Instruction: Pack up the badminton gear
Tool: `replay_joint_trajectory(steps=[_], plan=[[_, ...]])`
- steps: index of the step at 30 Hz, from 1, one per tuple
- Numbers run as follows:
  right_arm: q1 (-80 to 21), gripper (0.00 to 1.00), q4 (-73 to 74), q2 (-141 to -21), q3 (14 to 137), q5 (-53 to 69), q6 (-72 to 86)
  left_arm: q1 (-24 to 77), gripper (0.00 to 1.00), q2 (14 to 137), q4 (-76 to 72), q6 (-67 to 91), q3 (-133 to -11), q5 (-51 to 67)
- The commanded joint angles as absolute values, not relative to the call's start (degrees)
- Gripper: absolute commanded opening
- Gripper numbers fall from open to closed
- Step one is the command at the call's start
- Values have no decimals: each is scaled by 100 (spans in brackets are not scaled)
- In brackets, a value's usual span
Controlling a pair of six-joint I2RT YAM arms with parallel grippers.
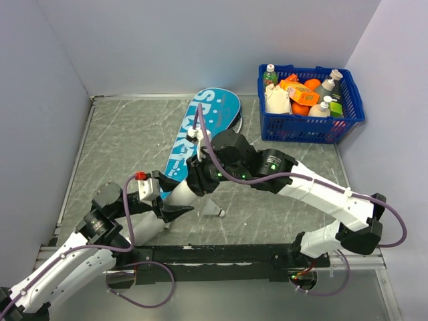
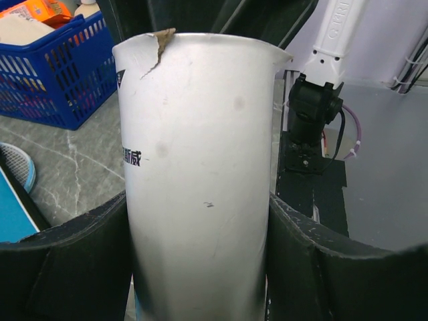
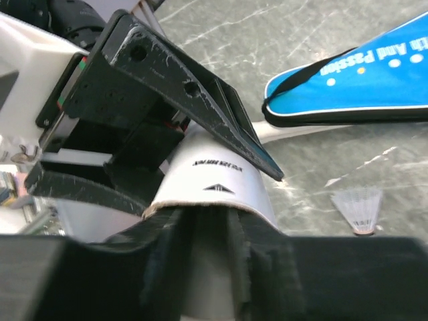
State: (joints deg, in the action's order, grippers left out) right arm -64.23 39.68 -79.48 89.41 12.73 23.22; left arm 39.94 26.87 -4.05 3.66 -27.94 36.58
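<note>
My left gripper [image 1: 175, 200] is shut on the long white tube [image 2: 200, 187], its black fingers [image 2: 314, 261] pressed on both sides. The tube's open, torn rim points at my right gripper [image 1: 199, 175]. In the right wrist view the right gripper [image 3: 215, 224] sits at the tube's mouth [image 3: 221, 184], its fingers slightly open. A white shuttlecock [image 1: 214, 211] lies on the table, also in the right wrist view [image 3: 361, 210]. The blue SPORT bag [image 1: 200, 130] lies behind, a racket head [image 1: 238, 122] peeking from under it.
A blue mesh basket [image 1: 311, 103] full of bottles and packets stands at the back right, also in the left wrist view [image 2: 47, 73]. Grey walls close the table on three sides. The black base rail [image 1: 221, 254] runs along the near edge.
</note>
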Motion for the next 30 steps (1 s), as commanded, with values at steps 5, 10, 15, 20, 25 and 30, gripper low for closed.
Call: replay_joint_trajectory(steps=[5, 10, 15, 20, 25, 30], plan=[[-6443, 50, 4254, -7358, 9000, 1038, 2276, 4025, 1, 2804, -835, 360, -2839, 3604], [-6075, 57, 4394, -6532, 8755, 274, 2460, 4017, 1, 2848, -826, 360, -2830, 3568], [-4968, 58, 4465, -5863, 7782, 474, 2856, 4025, 1, 2909, -809, 343, -2848, 3542], [-4124, 60, 4316, -5914, 6848, 738, 2900, 4017, 1, 2892, -800, 352, -2848, 3481], [-4104, 64, 4044, -6678, 6276, 799, 2865, 4017, 1, 2874, -773, 343, -2865, 3410], [-4280, 68, 3534, -7557, 6257, 993, 2839, 4025, 1, 2813, -747, 369, -2865, 3384]])
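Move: The last loose shuttlecock lies on the table some 9 cm ahead of the right hand, 7 cm to its right and about 30 cm below; the tube's mouth is right at that hand's fingers, and the blue racket bag's middle some 33 cm ahead and 2 cm to the right. From the left hand, which holds the tube, the shuttlecock is about 9 cm ahead, 7 cm right and 26 cm down. Opening wider, right hand leaves tube about 15 cm right and forward, then sinks 20 cm towards the shuttlecock. ##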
